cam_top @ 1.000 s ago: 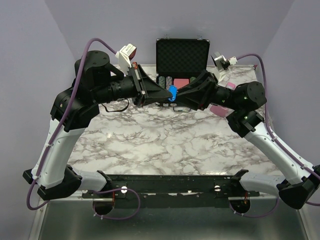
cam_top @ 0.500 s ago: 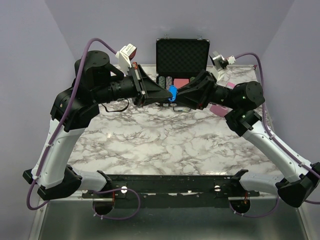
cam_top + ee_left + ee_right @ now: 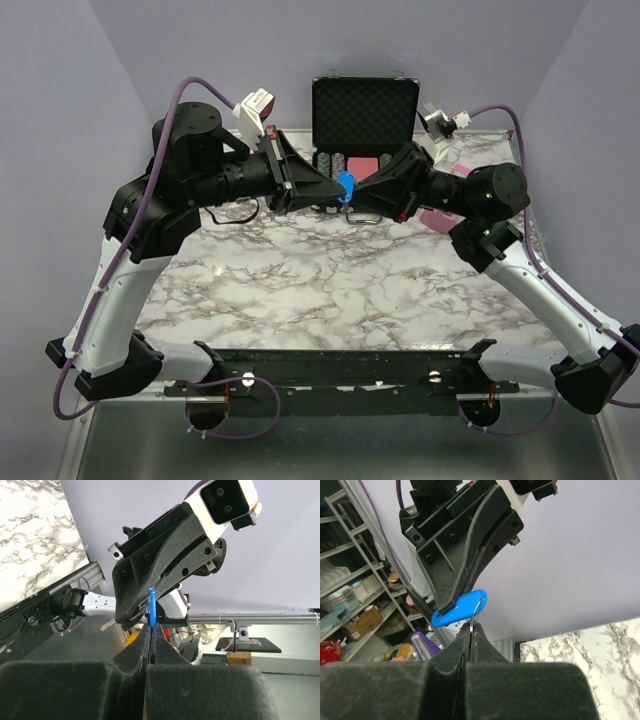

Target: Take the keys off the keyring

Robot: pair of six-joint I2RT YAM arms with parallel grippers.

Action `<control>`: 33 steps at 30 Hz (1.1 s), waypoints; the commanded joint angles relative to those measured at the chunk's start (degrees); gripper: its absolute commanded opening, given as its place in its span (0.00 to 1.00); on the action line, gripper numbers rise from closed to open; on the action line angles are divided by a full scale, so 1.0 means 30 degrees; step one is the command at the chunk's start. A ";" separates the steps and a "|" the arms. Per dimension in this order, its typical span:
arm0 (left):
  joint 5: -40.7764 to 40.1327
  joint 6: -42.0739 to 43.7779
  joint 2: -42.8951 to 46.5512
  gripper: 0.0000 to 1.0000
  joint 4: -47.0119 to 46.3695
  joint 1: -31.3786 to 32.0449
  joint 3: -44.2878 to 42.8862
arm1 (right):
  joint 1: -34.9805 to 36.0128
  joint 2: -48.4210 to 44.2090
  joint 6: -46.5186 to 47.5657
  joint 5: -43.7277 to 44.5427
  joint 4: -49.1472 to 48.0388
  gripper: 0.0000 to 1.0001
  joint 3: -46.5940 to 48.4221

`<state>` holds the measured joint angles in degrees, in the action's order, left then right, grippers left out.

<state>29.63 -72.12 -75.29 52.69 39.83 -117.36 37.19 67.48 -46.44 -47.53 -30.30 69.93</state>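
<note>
Both grippers meet in mid-air above the back of the marble table (image 3: 300, 270). A blue oval key head (image 3: 346, 185) sits between them. My left gripper (image 3: 337, 188) is shut on the keys (image 3: 152, 607), whose blue head stands edge-on at its tips. In the right wrist view the blue head (image 3: 460, 609) carries a thin silvery keyring (image 3: 478, 611) through its end. My right gripper (image 3: 471, 627) is shut on that ring. A small silvery blade (image 3: 107, 625) pokes out beside the right gripper's fingers (image 3: 165, 565).
An open black case (image 3: 363, 105) with a foam-lined lid stands at the back, with poker chips (image 3: 340, 160) in its base. A pink object (image 3: 438, 216) lies under the right arm. Purple cables loop over both arms.
My right gripper has closed its jaws on the keyring and shifted slightly toward the left gripper. The left gripper has stayed shut on the blue key head.
</note>
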 commanded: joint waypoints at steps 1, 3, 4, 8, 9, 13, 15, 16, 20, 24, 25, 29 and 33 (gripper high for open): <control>0.0700 -0.0511 0.0602 0.00 -0.0862 0.0052 0.0710 | 0.0142 -0.0579 0.0010 -0.0797 -0.0066 0.01 -0.0077; 0.0759 -0.0599 0.0778 0.00 -0.1125 0.0081 0.1178 | 0.0143 -0.0726 0.0039 -0.0944 0.0285 0.01 -0.0107; 0.0788 -0.0658 0.0895 0.02 -0.1301 0.0081 0.1471 | 0.0143 -0.0756 0.0010 -0.1002 0.0519 0.01 -0.0136; 0.0730 -0.1038 0.1626 0.23 -0.2324 0.0023 0.2904 | 0.0142 -0.1136 0.0447 -0.1179 0.2216 0.01 -0.0078; 0.0643 -0.1213 0.1948 0.30 -0.2734 -0.0006 0.3373 | 0.0143 -0.1224 0.0594 -0.1179 0.3004 0.01 -0.0078; 0.0525 -0.2326 0.3617 0.40 -0.4929 -0.0503 0.6386 | 0.0143 -0.1780 0.1064 -0.0946 0.5640 0.01 0.0009; 0.0466 -0.2882 0.4525 0.42 -0.5693 -0.1001 0.8028 | 0.0114 -0.1898 0.1326 -0.0886 0.7483 0.01 0.0330; 0.0466 -0.3059 0.5051 0.43 -0.5900 -0.1206 0.8732 | 0.0142 -0.1754 0.1386 -0.0886 0.8886 0.01 0.0709; -0.0001 -0.2799 0.6402 0.46 -0.5495 -0.1880 1.0553 | 0.0114 -0.0701 0.1623 -0.0623 1.5738 0.01 0.2292; -0.0791 -0.1277 0.6872 0.47 -0.3301 -0.2204 1.0966 | 0.0143 0.0530 0.0657 -0.0797 2.0550 0.01 0.2443; -0.0968 -0.0809 0.6873 0.47 -0.2743 -0.2291 1.0966 | 0.0143 0.0707 0.0306 -0.0943 2.1402 0.01 0.2326; -0.1700 0.1212 0.6698 0.47 -0.0982 -0.2320 1.0732 | 0.0143 0.1119 -0.0517 -0.2056 2.2407 0.01 0.2031; -0.1557 0.3380 0.6638 0.47 -0.0978 -0.2321 1.0410 | 0.0114 0.0214 -0.1686 -0.3519 1.9195 0.01 0.1594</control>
<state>26.50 -70.78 -55.31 46.72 33.32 -84.71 37.19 71.57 -47.13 -51.40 31.03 75.16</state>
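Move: The blue tag hangs between the two hands, high over the table: its middle is about 2 cm right of the left hand, whose shut fingers hold one end, and about 2 cm left of the right hand. The metal keyring at its other end is already between the shut right fingertips, about 1 cm left of the right hand point. The open chip case lies about 35 cm ahead of the right hand, 8 cm to its right and 45 cm below. Left opens off the blue tag and sinks 10 cm; right, keeping the keyring pinched, sinks 15 cm, tilting. ##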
